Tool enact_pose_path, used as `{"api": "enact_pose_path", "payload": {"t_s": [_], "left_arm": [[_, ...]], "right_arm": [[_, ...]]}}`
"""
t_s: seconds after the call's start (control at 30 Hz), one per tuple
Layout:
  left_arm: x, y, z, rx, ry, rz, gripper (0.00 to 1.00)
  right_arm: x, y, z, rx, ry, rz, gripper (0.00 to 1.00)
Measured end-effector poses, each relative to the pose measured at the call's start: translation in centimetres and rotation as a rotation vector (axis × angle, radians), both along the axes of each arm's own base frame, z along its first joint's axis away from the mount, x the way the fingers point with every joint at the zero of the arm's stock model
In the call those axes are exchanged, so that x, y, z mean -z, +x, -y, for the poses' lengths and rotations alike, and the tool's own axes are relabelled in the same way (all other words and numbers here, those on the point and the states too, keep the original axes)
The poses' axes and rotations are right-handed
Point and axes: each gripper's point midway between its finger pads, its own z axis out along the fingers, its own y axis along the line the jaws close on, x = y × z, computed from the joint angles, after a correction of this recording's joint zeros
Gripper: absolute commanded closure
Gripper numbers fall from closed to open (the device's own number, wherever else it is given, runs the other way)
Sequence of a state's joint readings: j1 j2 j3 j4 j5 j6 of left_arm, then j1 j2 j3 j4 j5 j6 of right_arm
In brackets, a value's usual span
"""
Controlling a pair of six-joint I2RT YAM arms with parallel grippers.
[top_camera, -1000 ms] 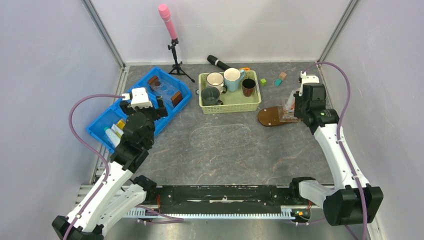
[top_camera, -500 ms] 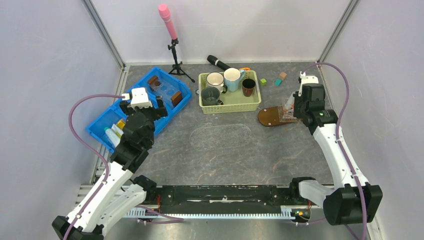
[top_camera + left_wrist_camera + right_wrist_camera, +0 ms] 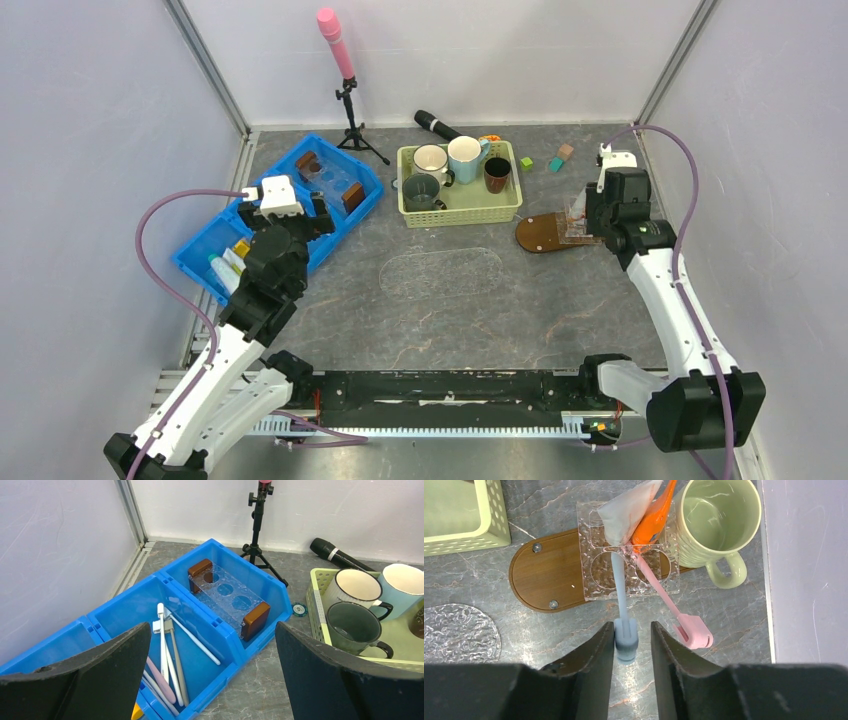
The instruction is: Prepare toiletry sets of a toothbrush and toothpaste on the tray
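The tray [image 3: 551, 577] is a dark-brown oval board at the right of the table [image 3: 538, 234]. A clear holder [image 3: 596, 570] sits on it. Standing in the holder are a blue toothbrush [image 3: 620, 590], a pink toothbrush [image 3: 659, 592], an orange toothpaste [image 3: 654, 517] and a white tube [image 3: 629, 510]. My right gripper [image 3: 633, 626] hovers above, open; the blue brush's capped head sits between its fingers with a gap on the right side. My left gripper [image 3: 211, 630] is wide open and holds nothing, above the blue bin [image 3: 227, 645], where several toothbrushes [image 3: 165, 650] lie.
A pale green mug [image 3: 714, 525] stands right of the holder. The green basket [image 3: 460, 208] holds several mugs. A clear oval mat [image 3: 442, 272] lies mid-table. A black microphone [image 3: 435, 124], a pink one on a tripod [image 3: 340, 60] and small blocks [image 3: 545, 163] sit at the back.
The right gripper's jaws have parted a little around the blue toothbrush's head. The left arm has not moved.
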State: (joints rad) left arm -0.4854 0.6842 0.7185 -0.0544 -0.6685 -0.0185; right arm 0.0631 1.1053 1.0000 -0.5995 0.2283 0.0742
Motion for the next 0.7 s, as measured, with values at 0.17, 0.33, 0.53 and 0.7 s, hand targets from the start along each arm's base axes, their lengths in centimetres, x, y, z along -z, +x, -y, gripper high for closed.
{"api": "enact_pose_path", "payload": {"t_s": [0.17, 0.33, 0.53, 0.7], "left_arm": [[0.0, 0.0, 0.0, 0.0, 0.0, 0.0, 0.0], [0.0, 0.0, 0.0, 0.0, 0.0, 0.0, 0.0], [0.0, 0.0, 0.0, 0.001, 0.0, 0.0, 0.0], [0.0, 0.1, 0.3, 0.016, 0.0, 0.0, 0.0]], "right_arm": [[-0.2, -0.1, -0.1, -0.006, 0.004, 0.006, 0.49], [-1.6, -0.1, -0.2, -0.011, 0.008, 0.033, 0.45], [-5.3, 0.5, -0.7, -0.034, 0.027, 0.131, 0.41], [-7.4, 0.9, -1.6, -0.079, 0.06, 0.183, 0.39]]}}
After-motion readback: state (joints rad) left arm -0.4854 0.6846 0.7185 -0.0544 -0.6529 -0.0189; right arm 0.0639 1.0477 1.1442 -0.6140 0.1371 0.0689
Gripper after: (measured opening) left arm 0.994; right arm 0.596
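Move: My right hand has just slackened on the blue toothbrush, whose head is still between the fingertips; its middle lies about 3 cm ahead and 6 below. The clear holder it stands in is roughly 7 cm ahead and 12 below, the pink toothbrush about 4 ahead and 4 right, the green mug some 11 ahead and 10 right. From my left hand the blue toothbrush is around 60 cm right, 4 ahead and 17 lower. I keep spreading my right fingers to free the blue toothbrush's head, holding nearly still at first, then lift away, picking up speed to about 7 cm straight up from the holder. As I rise, my fingertips tilt up some 10 degrees towards level, with a small swing to the left at the end. ##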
